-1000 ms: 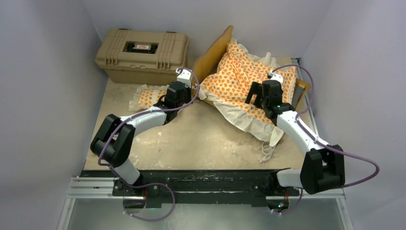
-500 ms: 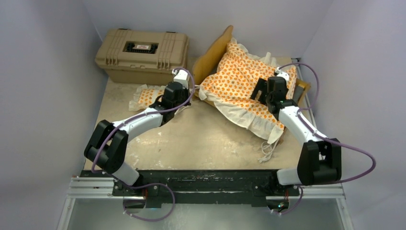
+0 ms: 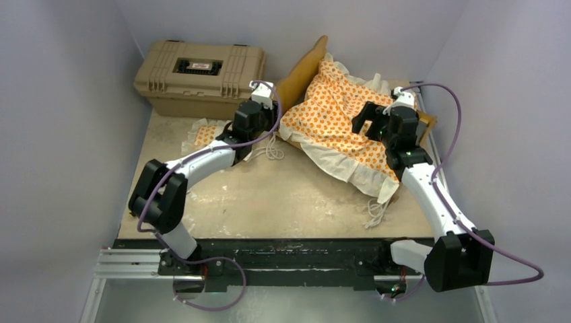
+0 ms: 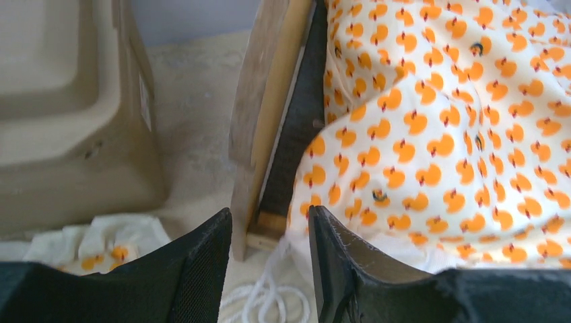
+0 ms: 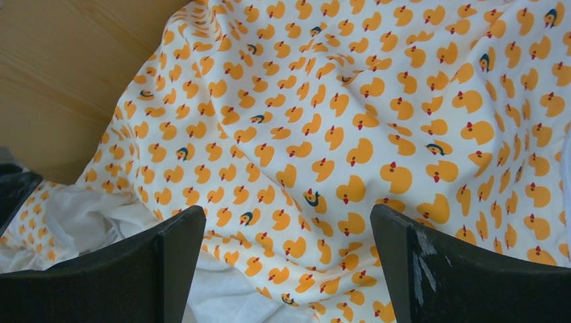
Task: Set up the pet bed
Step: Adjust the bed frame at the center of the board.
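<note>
The pet bed's light-wood frame (image 3: pixel 301 70) stands tilted at the back, its side rail (image 4: pixel 259 114) close in the left wrist view. The duck-patterned mattress cushion (image 3: pixel 343 111) lies crumpled and askew over it, with the white ruffle hanging off the front. The small matching pillow (image 3: pixel 205 134) lies on the table beside the left arm. My left gripper (image 3: pixel 261 108) hovers at the frame's near-left corner, open, nothing between its fingers (image 4: pixel 269 262). A white tie cord (image 4: pixel 269 303) lies under it. My right gripper (image 3: pixel 369 121) hangs wide open just above the cushion (image 5: pixel 350 121).
A tan plastic hard case (image 3: pixel 198 74) sits at the back left, close to the bed's headboard (image 5: pixel 67 67). Another white cord (image 3: pixel 374 212) trails off the ruffle toward the front right. Grey walls close in on both sides.
My left gripper moved back and right to the frame's corner and opened; a white cord now lies on the table there. The right gripper rose higher above the cushion, still open.
</note>
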`<state>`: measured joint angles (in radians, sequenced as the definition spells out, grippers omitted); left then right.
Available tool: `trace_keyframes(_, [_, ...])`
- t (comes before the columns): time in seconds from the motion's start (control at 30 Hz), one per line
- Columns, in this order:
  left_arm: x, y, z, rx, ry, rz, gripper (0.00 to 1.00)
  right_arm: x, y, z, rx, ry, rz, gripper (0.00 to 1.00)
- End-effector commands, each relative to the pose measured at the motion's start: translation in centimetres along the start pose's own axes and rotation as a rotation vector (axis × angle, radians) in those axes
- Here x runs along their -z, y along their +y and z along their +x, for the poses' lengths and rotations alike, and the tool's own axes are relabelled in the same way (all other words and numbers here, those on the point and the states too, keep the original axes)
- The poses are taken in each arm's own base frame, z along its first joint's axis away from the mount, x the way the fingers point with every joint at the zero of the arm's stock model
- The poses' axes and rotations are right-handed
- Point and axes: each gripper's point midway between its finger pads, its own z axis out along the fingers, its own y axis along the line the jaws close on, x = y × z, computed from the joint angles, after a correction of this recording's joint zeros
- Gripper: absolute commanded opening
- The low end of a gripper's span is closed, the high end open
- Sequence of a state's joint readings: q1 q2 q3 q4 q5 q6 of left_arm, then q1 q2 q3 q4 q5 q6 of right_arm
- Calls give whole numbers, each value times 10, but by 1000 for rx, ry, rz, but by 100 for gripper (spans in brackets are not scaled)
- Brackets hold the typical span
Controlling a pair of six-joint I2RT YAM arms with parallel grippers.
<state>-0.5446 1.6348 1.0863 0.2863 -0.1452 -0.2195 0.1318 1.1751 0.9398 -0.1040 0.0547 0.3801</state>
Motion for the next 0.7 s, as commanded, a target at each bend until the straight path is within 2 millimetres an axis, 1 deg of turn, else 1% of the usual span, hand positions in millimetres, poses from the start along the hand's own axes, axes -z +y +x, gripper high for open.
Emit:
trace_keyframes(0.0, [-31, 6, -25, -61, -84, -39, 45, 7, 15, -4, 24, -19, -92, 98])
trace_keyframes(0.07, [-41, 9, -24, -72, -84, -60, 44, 11, 19, -5, 31, -22, -119, 98])
trace_keyframes(0.13, [-48, 12, -24, -73, -83, -73, 40, 14, 23, -5, 38, -23, -141, 99])
trace_keyframes(0.17, [-49, 13, -22, -73, -78, -75, 35, 15, 25, -4, 41, -22, -149, 99])
trace_keyframes(0.23, [-47, 12, -20, -70, -69, -67, 22, 16, 28, 0, 47, -13, -166, 99])
trace_keyframes(0.37, [-30, 12, -18, -59, -79, -55, 0, 16, 32, 8, 61, 0, -188, 99])
trace_keyframes(0.6, [-11, 13, -9, -53, -83, -37, 0, 15, 41, 17, 72, 20, -229, 99])
trace_keyframes(0.67, [-8, 14, -12, -52, -103, -40, 0, 15, 43, 18, 76, 24, -243, 99])
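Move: The headboard's near end stands about 4 cm ahead of the left fingers, 1 cm to their right and 5 cm below. From that hand, the duck-print blanket's middle is some 20 cm right and 2 ahead, the tan case 19 cm left and 13 ahead, and the rope coil 4 cm back and 11 below. From the open right hand, the headboard's near end is roughly 24 cm left, level in reach; the blanket's middle is about 3 cm left. Left hand pushes 4 cm forward against headboard's near end, shuts, then backs downward; open right drifts 4 cm left. ##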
